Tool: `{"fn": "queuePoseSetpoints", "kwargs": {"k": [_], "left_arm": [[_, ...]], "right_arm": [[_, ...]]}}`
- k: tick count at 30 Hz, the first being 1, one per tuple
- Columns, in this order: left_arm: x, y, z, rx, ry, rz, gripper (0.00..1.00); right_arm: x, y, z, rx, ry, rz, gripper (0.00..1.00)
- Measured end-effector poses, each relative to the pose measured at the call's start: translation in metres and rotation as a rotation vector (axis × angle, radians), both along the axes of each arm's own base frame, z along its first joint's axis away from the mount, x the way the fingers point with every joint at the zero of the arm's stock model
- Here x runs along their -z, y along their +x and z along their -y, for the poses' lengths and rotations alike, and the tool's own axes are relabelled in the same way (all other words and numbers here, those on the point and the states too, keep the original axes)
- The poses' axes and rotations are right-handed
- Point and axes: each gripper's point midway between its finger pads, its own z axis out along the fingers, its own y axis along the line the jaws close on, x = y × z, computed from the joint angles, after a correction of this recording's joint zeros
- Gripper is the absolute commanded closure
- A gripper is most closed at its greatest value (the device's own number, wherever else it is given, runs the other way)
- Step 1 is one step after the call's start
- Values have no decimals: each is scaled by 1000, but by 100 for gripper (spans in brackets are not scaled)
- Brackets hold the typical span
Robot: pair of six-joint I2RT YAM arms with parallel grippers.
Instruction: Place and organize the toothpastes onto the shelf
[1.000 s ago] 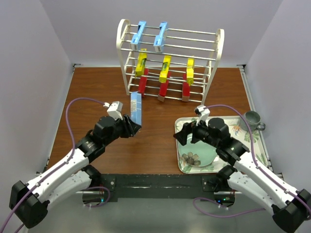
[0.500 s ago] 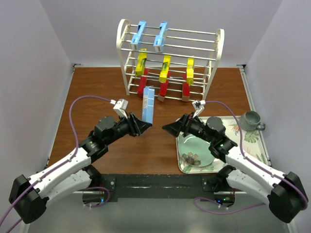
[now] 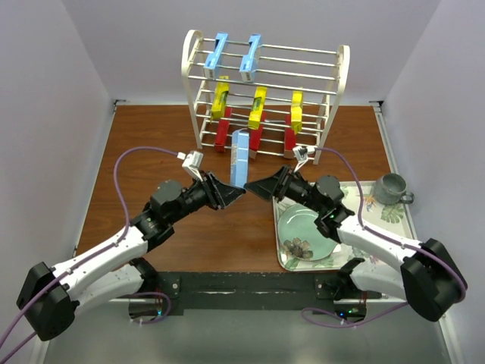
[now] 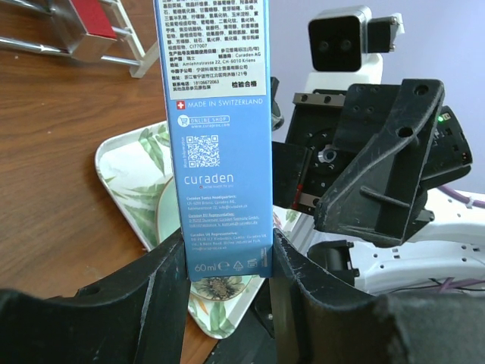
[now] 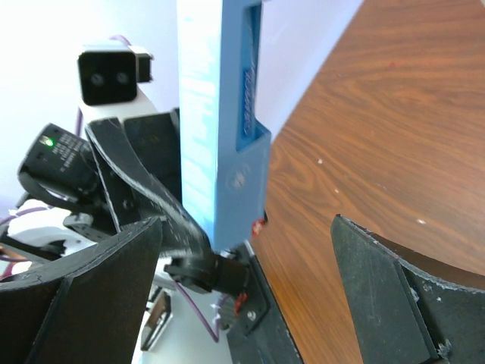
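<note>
My left gripper [image 3: 234, 191] is shut on the lower end of a light blue toothpaste box [image 3: 240, 157], holding it upright above the table in front of the shelf [image 3: 342, 72]. The left wrist view shows the box [image 4: 216, 129] clamped between my two fingers [image 4: 163, 296]. My right gripper [image 3: 258, 187] is open and faces the box from the right, close to it; in the right wrist view the box [image 5: 225, 121] stands between and beyond its spread jaws. Two light blue boxes [image 3: 218, 51] lie on the shelf's top tier, three yellow ones [image 3: 258, 107] on the middle and three red ones [image 3: 255, 139] below.
A floral tray [image 3: 388, 214] lies at the right front with a pale green plate [image 3: 299, 227] in it. A grey mug [image 3: 392, 187] stands at the tray's far corner. White walls close in the table on three sides.
My left gripper carried the light blue box rightwards to the table's middle. My right gripper swung left off the tray and now points at the box, still open.
</note>
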Motion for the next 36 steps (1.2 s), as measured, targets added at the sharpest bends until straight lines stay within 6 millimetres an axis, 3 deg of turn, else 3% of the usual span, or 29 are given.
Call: {"fn": "queuePoseSetpoints", "kwargs": {"k": [14, 17, 21, 24, 27, 33, 36], "left_arm": [[-20, -9, 14, 74, -94, 17, 78], [-22, -11, 16, 84, -109, 13, 78], [-24, -12, 17, 90, -121, 16, 77], [-22, -12, 17, 89, -125, 14, 71], [-21, -13, 16, 89, -126, 15, 57], [-18, -17, 13, 87, -87, 48, 26], [-11, -15, 5, 57, -26, 73, 18]], "right_arm": [[-20, 3, -19, -59, 111, 27, 13], [-21, 2, -24, -80, 139, 22, 20], [-27, -1, -26, -104, 175, 31, 38], [-32, -3, -26, -113, 189, 44, 48], [-32, -5, -26, -117, 184, 43, 54], [-32, -11, -22, -112, 115, 76, 59], [-32, -11, -18, -88, 30, 107, 60]]}}
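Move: The left hand holds a blue toothpaste by its lower end. The box slants forward and up, its middle about 5 cm ahead of and 5 cm above that hand. The open right gripper waits roughly 4 cm to the left hand's right and 2 cm farther out. From the right hand, the toothpaste's middle is some 4 cm left, 3 cm ahead and 4 cm up; the green plate lies about 21 cm right, 3 cm back and 23 cm below. Up and to its left, about 3 cm and 2.5 cm, the right hand brings its open fingers around the lower part of the blue toothpaste, rolls some 10 degrees, and pinches the box as it draws slightly back. The left hand rises about 2 cm, edging right and back to meet it, and only after that grip opens, lets go and starts to ease down and left. ##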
